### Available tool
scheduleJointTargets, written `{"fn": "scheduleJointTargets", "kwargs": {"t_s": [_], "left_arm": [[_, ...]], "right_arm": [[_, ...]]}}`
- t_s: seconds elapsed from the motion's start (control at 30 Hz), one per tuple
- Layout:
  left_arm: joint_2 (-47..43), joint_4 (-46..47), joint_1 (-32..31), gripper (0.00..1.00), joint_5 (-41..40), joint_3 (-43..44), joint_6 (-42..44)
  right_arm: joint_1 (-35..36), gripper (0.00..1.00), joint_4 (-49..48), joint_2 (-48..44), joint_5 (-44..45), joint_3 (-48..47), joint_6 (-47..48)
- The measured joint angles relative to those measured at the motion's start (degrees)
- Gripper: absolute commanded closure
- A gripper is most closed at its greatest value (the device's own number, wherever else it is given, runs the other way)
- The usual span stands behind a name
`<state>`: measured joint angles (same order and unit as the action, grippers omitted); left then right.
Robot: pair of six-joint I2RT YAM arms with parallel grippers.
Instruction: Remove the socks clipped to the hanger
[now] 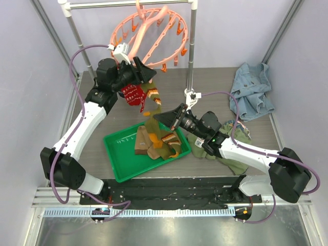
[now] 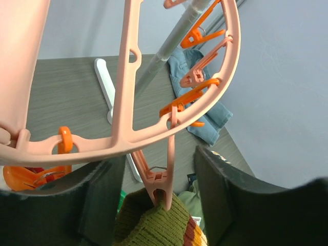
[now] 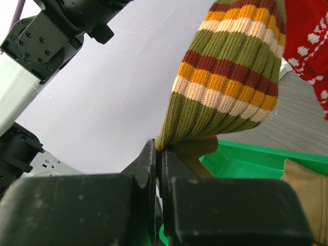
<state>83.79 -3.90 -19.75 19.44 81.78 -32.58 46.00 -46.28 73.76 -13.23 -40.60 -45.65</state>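
The salmon-pink hanger (image 1: 151, 33) hangs from the white rack, and a red patterned sock (image 1: 132, 95) and an olive striped sock (image 1: 152, 100) dangle from it. In the left wrist view a pink peg (image 2: 161, 179) pinches the olive sock's cuff (image 2: 154, 225). My left gripper (image 2: 159, 189) stands open, one finger on each side of that peg, with gaps between them. My right gripper (image 3: 160, 154) is shut on the lower end of the olive striped sock (image 3: 230, 77), above the tray. The red sock (image 3: 307, 41) hangs just beside it.
A green tray (image 1: 123, 154) near the front holds several olive-brown socks. The white rack pole (image 1: 192, 51) stands to the right of the hanger. A blue denim garment (image 1: 251, 89) lies at the back right, and an olive-green shirt (image 1: 225, 148) lies under the right arm.
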Motion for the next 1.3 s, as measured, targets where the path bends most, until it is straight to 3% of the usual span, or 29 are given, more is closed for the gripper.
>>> {"fn": "scheduleJointTargets", "kwargs": {"t_s": [0.27, 0.4, 0.57, 0.67, 0.8, 1.03, 1.17, 1.3], "left_arm": [[0.3, -0.8, 0.0, 0.82, -0.3, 1.9, 0.0], [0.6, -1.1, 0.0, 0.91, -0.5, 2.4, 0.0], [0.7, -1.7, 0.0, 0.92, -0.9, 2.4, 0.0], [0.7, -1.9, 0.0, 0.9, -1.0, 2.4, 0.0], [0.7, -2.0, 0.0, 0.9, -1.0, 2.4, -0.1], [0.7, -2.0, 0.0, 0.89, -1.0, 2.4, -0.3], [0.7, -2.2, 0.0, 0.86, -1.0, 2.4, -0.2], [0.7, -2.3, 0.0, 0.84, -1.0, 2.4, -0.2]], "right_arm": [[0.0, 0.99, 0.0, 0.0, 0.0, 0.0, 0.0], [0.0, 0.99, 1.6, 0.0, 0.4, 0.0, 1.6], [0.0, 0.99, 8.9, 0.0, 2.2, 0.0, 6.4], [0.0, 0.92, 12.5, 0.0, 2.2, 0.1, 7.2], [0.5, 0.73, 12.0, 1.3, 2.5, 2.8, 5.1], [3.7, 0.5, 13.3, 13.0, 3.1, 5.4, 1.6], [4.0, 0.27, 18.4, 13.3, 3.7, 3.5, 2.3], [4.0, 0.23, 19.8, 12.0, 7.4, -0.5, 6.2]]}}
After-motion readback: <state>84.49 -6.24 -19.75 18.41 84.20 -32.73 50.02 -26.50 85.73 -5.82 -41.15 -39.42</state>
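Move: The left hand is around the pink clip that grips the striped green sock, its middle about 1 cm ahead, 1 cm right and 2 cm below. The red sock hangs some 7 cm to its left, 1 cm ahead and 10 cm lower. For the right hand, already pinching the sock, the green box's middle lies roughly 27 cm below and 3 cm left, level fore and aft; the pink clip is about 12 cm ahead, 1 cm left and 8 cm up. Almost in place, the left hand closes its fingers on the pink clip's arms and keeps squeezing. Once they are nearly shut, the right hand pulls the sock straight down away from the clip, sinking some 20 cm towards the green box while its fingers tip down about 30 degrees; it opens on the way, lets the sock go and rises again by 3 to 4 cm, still opening. ##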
